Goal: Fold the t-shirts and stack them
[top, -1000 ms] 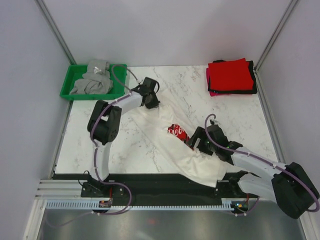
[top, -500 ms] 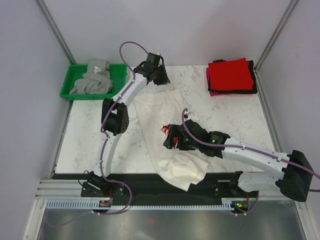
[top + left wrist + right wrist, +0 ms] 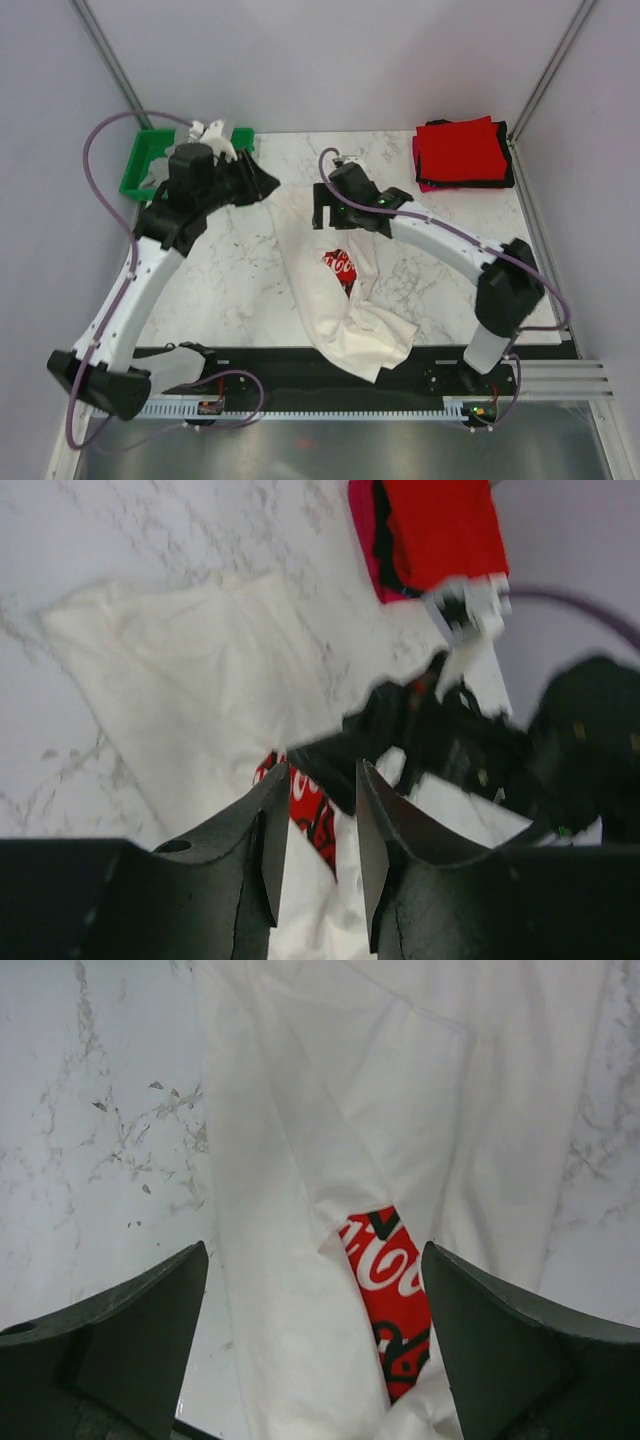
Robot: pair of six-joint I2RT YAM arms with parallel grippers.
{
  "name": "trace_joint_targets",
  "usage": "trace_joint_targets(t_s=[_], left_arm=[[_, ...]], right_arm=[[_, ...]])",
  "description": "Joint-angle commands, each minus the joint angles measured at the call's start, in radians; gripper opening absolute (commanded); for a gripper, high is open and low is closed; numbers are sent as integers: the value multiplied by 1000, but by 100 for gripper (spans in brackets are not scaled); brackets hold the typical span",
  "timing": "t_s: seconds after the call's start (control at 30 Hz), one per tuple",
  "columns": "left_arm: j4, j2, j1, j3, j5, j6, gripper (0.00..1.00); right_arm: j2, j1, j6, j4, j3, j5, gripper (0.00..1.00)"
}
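Note:
The white t-shirt (image 3: 350,310) with its red Coca-Cola print (image 3: 338,268) lies crumpled lengthwise in the middle of the table, its near end hanging over the front edge. My right gripper (image 3: 345,225) hovers open over the shirt's far end. In the right wrist view the wide-open fingers (image 3: 150,1330) flank the print (image 3: 390,1300), touching nothing. My left gripper (image 3: 265,185) is raised to the shirt's left, jaws parted and empty. The left wrist view looks past its fingers (image 3: 270,840) at the shirt (image 3: 200,670). A folded stack of t-shirts (image 3: 462,150), red on top, sits far right.
A green tray (image 3: 132,172) stands at the far left corner, largely hidden by my raised left arm. Bare marble (image 3: 230,270) lies left of the shirt and more (image 3: 450,280) right of it. Grey walls enclose the table.
The left gripper has let go of the shirt's far end, opened partway and swung up and to the left. The right gripper has moved from the shirt's middle to its far end.

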Motion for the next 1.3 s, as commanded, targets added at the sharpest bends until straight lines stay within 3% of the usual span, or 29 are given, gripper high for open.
trace_joint_targets(t_s=[0.0,0.1,0.27,0.53,0.73,0.87,1.07,1.27], left_arm=[[-17,-121,-8,-300,-16,21,40],[-29,-292,-8,-433,-13,22,40],[-123,-462,-6,-504,-62,51,40],[-145,-554,-8,-611,-119,101,40],[-171,-568,-6,-631,-124,88,40],[-162,-562,-8,-650,-122,84,40],[-128,-558,-8,-668,-84,102,40],[-112,-553,-6,-677,-82,90,40]], right_arm=[[209,8,-130,-19,181,-118,95],[387,2,-127,-88,330,-53,95],[611,-58,-104,-131,487,-60,93],[902,-161,-97,-127,681,-109,93],[1165,-294,13,-102,1046,-123,93],[1192,-352,131,83,1058,-122,93],[1156,-363,246,174,967,-7,93],[1058,-362,170,226,938,-163,98]])
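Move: The t-shirt's far part, crumpled flat, lies about 8 cm ahead of the open right hand, 4 cm to its left and 16 cm below. The red logo is about 8 cm back and 3 cm to that hand's right; the green bin is some 24 cm ahead and 36 cm left, the red shirt stack about 28 cm ahead and 36 cm right. From the left hand, the far part is about 7 cm ahead, 7 cm right and 32 cm down. The t-shirt's far part is met from above by the right hand, which sinks some 15 cm while easing forward and left, then with fingers still wide open drags the cloth forward about 25 cm, low over the table towards its far edge, veering right and turning clockwise near the end. The empty left hand draws down, back and a little left, away from the shirt. ##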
